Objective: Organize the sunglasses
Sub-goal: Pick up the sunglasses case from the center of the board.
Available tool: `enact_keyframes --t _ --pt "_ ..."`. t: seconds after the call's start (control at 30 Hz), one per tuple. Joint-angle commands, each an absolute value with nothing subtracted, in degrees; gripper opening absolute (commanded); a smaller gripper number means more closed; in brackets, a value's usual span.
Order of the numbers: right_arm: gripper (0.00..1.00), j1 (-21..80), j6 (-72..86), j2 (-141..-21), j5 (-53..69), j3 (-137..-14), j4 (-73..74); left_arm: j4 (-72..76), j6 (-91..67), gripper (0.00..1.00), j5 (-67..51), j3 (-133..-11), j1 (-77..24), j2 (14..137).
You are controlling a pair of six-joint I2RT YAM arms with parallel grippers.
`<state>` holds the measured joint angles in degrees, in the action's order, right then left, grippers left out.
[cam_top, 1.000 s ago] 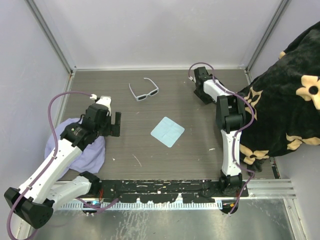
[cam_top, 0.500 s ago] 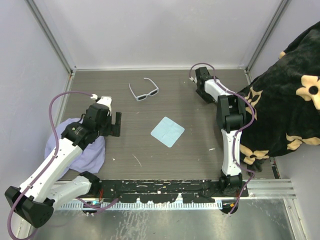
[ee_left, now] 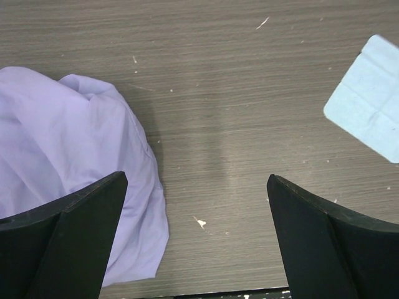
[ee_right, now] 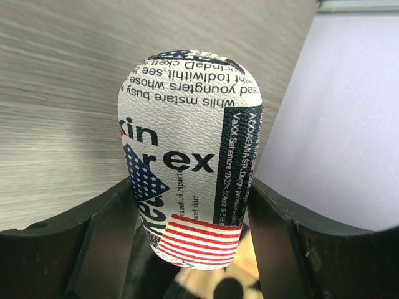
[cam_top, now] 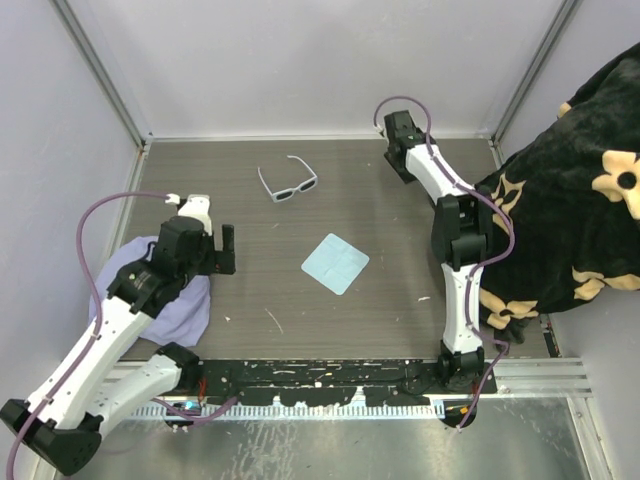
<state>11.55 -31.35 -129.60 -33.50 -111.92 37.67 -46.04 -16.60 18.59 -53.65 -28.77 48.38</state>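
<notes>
The sunglasses, white-framed with dark lenses, lie on the table at the back, left of centre, with their temple arms unfolded. My right gripper is at the back right corner, well to the right of them. In the right wrist view my right gripper is shut on a flag-patterned soft case, its fingers pressed against both sides. At the left, my left gripper hangs open above the table. Nothing is between its fingers.
A light blue square cloth lies mid-table and shows at the right edge of the left wrist view. A crumpled purple cloth lies under the left arm. A black floral blanket fills the right side. Grey walls enclose the table.
My right gripper has closed onto the flag-patterned case and shifted toward the back wall. My left arm has drawn back a little toward the left. The sunglasses have not moved.
</notes>
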Motion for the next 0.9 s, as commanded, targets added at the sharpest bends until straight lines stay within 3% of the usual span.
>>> enact_keyframes --t 0.0,0.23,0.4,0.57,0.87 --pt "0.01 15.37 -22.6 -118.65 -30.38 -118.15 40.22 -41.0 -17.52 0.98 15.94 -53.64 -28.92 45.49" --pt "0.01 17.32 -6.16 -107.53 6.38 -116.06 42.54 -44.33 -20.04 0.98 11.06 -60.44 -28.91 43.45" --pt "0.01 18.49 5.56 -98.02 33.03 -105.28 32.51 -46.91 -21.38 0.98 7.02 -63.39 -28.96 40.56" --pt "0.01 23.55 17.23 -83.21 34.5 -86.9 13.13 -47.8 -23.54 0.98 4.51 -64.88 -28.92 35.86" --pt "0.01 32.41 33.55 -62.11 33.48 -61.84 -11.39 -39.82 -25.56 0.98 -11.29 -64.25 -28.93 33.47"
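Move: Beyond the right end of the board, the right hand already holds the sunglasses case clear of the wood. The open left gripper it is brought towards is about 54 cm left, 31 cm back and 9 cm higher; the light blue cloth lies roughly 28 cm left and 28 cm back, 10 cm below, and the sunglasses 40 cm left and 10 cm back. From the left hand the case is some 31 cm ahead, 54 cm right, 9 cm lower. Sweeping the gripped case left, back and up, roughly 30 cm left and nearly as far back, the right hand brings it towards the left gripper, the wrist rolling about 90 degrees until its fingers point left. The left hand rises some 13 cm and eases back, swinging its open jaws up and clockwise to face the case. ##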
